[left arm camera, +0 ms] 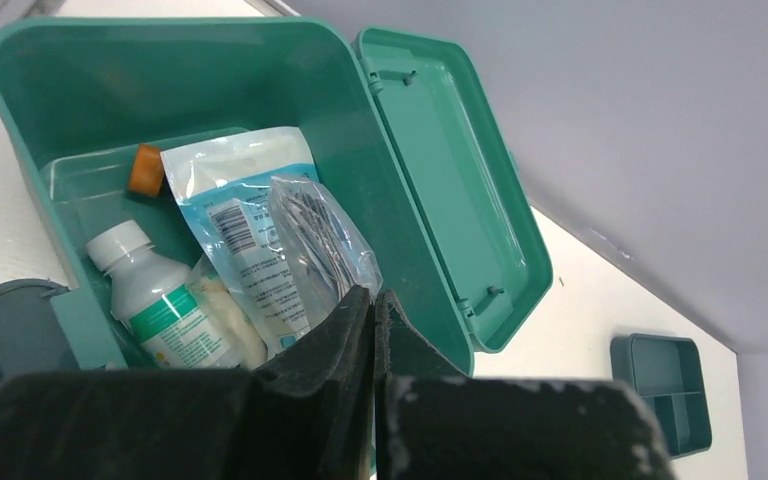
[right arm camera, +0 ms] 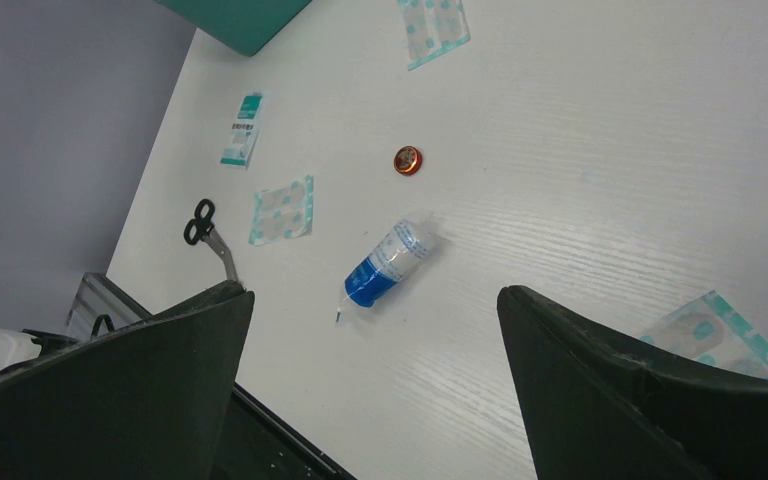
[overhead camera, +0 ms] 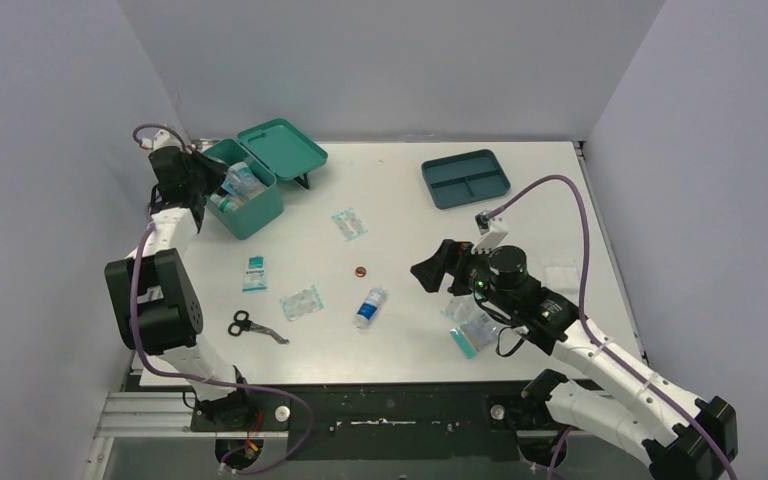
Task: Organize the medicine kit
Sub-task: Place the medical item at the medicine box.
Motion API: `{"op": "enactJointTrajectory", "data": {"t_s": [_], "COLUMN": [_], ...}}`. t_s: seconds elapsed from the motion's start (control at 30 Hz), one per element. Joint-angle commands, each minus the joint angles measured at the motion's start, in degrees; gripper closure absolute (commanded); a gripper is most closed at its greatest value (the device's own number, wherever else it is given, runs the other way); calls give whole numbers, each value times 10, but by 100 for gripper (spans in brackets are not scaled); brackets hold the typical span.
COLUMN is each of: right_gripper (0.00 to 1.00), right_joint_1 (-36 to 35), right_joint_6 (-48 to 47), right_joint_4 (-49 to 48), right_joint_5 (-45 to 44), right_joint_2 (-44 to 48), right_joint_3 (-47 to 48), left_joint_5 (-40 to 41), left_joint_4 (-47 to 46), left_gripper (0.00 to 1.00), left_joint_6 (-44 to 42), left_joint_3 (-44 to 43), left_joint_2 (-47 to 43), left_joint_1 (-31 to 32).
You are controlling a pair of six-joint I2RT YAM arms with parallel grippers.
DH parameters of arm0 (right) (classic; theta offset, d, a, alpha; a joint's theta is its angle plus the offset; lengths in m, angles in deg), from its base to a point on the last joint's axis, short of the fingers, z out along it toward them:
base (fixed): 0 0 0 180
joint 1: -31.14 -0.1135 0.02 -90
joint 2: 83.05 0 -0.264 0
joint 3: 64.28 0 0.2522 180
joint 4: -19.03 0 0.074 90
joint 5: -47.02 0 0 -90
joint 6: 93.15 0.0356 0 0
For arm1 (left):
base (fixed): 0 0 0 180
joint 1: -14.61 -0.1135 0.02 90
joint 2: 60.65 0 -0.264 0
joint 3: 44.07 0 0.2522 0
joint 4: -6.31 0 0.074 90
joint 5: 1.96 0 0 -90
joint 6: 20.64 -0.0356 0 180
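The medicine kit point(overhead camera: 252, 208) is a teal box at the back left with its lid point(overhead camera: 282, 148) swung open. The left wrist view looks into the medicine kit point(left arm camera: 160, 80), which holds a white bottle with a green label point(left arm camera: 160, 300), a blue-and-white pouch point(left arm camera: 245, 230), a clear packet point(left arm camera: 320, 240) and an orange-capped item point(left arm camera: 145, 168). My left gripper point(overhead camera: 205, 185) point(left arm camera: 373, 295) hovers at the box's near rim, shut, with the clear packet's edge between its pads. My right gripper point(overhead camera: 430, 272) point(right arm camera: 372, 292) is open above the table's middle right, holding nothing.
Loose on the table lie a blue-and-white tube point(overhead camera: 370, 306) point(right arm camera: 385, 262), a small red disc point(overhead camera: 359, 271), two plaster packets point(overhead camera: 349, 223) point(overhead camera: 301, 302), a sachet point(overhead camera: 254, 273), scissors point(overhead camera: 250, 325) and packets under the right arm point(overhead camera: 472, 325). A darker divided tray point(overhead camera: 466, 178) sits back right.
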Motion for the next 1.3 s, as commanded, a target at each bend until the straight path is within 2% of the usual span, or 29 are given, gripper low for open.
{"op": "enactJointTrajectory", "data": {"t_s": [0.0,0.6,0.83,0.87,1.1,1.27], "right_gripper": [0,0,0,0,0,0], "right_joint_1": [-1,-1,-1,-1,-1,-1], "right_joint_6": [-7,-9,-9,-9,-10,-10], "right_joint_4": [-14,-13,-13,-13,-19,-16], "right_joint_5": [-13,-13,-15,-15,-11,-5], "right_joint_2": [-5,-6,-6,-6,-19,-31], "right_joint_3": [25,28,25,25,23,26], "left_joint_5": [-30,-97,-86,-79,-35,16], "left_joint_4": [-51,-149,-124,-112,-24,35], "left_gripper": [100,100,100,98,70,65], "left_joint_6": [9,22,17,12,-33,-64], "left_joint_3": [-32,12,19,16,-13,-29], "left_joint_2": [22,90,99,97,72,48], "left_joint_1": [-3,-3,-3,-3,-3,-3]}}
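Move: Roughly 5 cm ahead of the left hand, 2 cm to its left and 14 cm below sits the open medicine box, where the clear bag of blue-and-white packets pinched in this hand is going. Inside, the printed pouch lies about 8 cm ahead, 1 cm left, and the white bottle some 2 cm ahead, 4 cm left. The box lid is about 12 cm ahead, 13 cm right. From the right hand the box is some 32 cm ahead, 47 cm left. Lowering the pinched bag into the medicine box, the left hand sinks about 8 cm in two stages; between them it hovers while edging a couple of centimetres forward and right, and some of that drift is undone near the bottom. It swings slightly clockwise, later tipping its fingers down a little. Only near the bottom do the fingers part, to about a third open, loosening around the bag. ##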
